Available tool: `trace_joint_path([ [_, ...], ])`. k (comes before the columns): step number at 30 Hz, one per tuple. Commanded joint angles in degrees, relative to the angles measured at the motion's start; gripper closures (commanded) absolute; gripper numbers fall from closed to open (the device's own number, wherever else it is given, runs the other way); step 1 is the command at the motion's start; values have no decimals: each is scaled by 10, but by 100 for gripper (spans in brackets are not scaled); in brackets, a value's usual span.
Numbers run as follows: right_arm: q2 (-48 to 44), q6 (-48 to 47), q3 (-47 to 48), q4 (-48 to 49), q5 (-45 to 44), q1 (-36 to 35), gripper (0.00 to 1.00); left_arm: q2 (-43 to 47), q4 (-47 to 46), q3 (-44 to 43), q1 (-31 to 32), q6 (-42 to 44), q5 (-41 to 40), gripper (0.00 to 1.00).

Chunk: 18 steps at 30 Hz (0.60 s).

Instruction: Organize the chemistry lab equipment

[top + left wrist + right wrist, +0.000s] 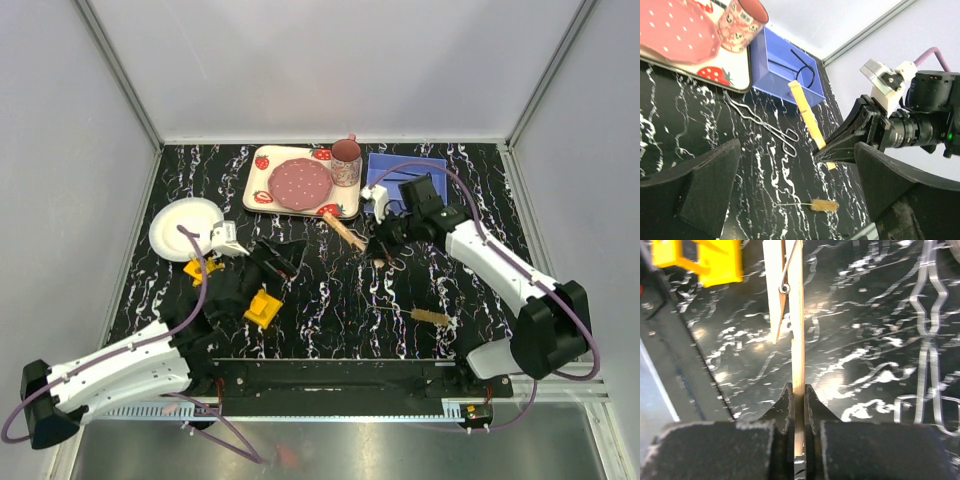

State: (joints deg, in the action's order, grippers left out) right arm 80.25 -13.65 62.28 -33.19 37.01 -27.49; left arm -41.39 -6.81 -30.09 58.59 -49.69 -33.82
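A slim wooden stick (pixel 345 232) with a wire spring is held up above the table, and my right gripper (pixel 378 246) is shut on its near end. The right wrist view shows both fingers (pixel 788 399) pressed flat against the stick (pixel 797 315). From the left wrist view, the stick (pixel 807 117) slants toward a blue box. My left gripper (pixel 797 150) hangs open over the table, empty. Thin wire tongs (pixel 765 125) lie beneath the stick. The tan-bristled brush (pixel 822 205) lies nearer. Two yellow rack pieces (pixel 263 307) (pixel 197 268) sit by my left arm.
The blue box (pixel 400 170) at the back right holds a bent black wire (pixel 802 67). A strawberry-print tray (pixel 262 192) with a pink plate and a cup (pixel 346 160) stands at the back centre. A round white plate (pixel 185 225) lies at the left.
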Motion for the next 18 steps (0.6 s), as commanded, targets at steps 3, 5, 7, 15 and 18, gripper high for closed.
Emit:
trace_joint_path([
  [3,52,-166,115,-67,-169,54,100,61,61,4,-27,104,69,1],
  [5,74,-216,139,-72,-204,67,100,61,81,-2,-27,110,79,1],
  [7,102,-260,172,-80,-256,83,100,56,100,-2,-27,114,85,1],
  [15,220,-426,279,-86,-398,122,100,38,101,14,-27,103,119,1],
  [18,264,-451,314,-86,-425,126,100,38,103,13,-28,105,126,1],
])
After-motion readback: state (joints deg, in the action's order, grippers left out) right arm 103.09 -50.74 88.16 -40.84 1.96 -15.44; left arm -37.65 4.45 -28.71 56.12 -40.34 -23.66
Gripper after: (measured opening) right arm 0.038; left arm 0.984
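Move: The right hand already holds the wooden clamp. The blue box it is being taken to has its middle about 21 cm ahead, 13 cm to the right and some 12 cm lower. The metal tongs lie almost beneath this hand, about 3 cm to its right, 1 cm ahead and 16 cm down; the mug stands about 28 cm ahead and 7 cm to the left. From the empty left hand, the box is roughly 24 cm ahead and 35 cm to the right, about 18 cm lower. Forward and to the right in one quick sweep, about 19 cm out and 15 cm across, the right hand carries the clamp from above the tongs to the blue box, nearly level and dipping slightly at the end. Its wrist swings some 50 degrees, so the shut fingers go from slanting leftward to pointing steeply down and forward. The open left hand sinks about 5 cm, drawing back slightly. ##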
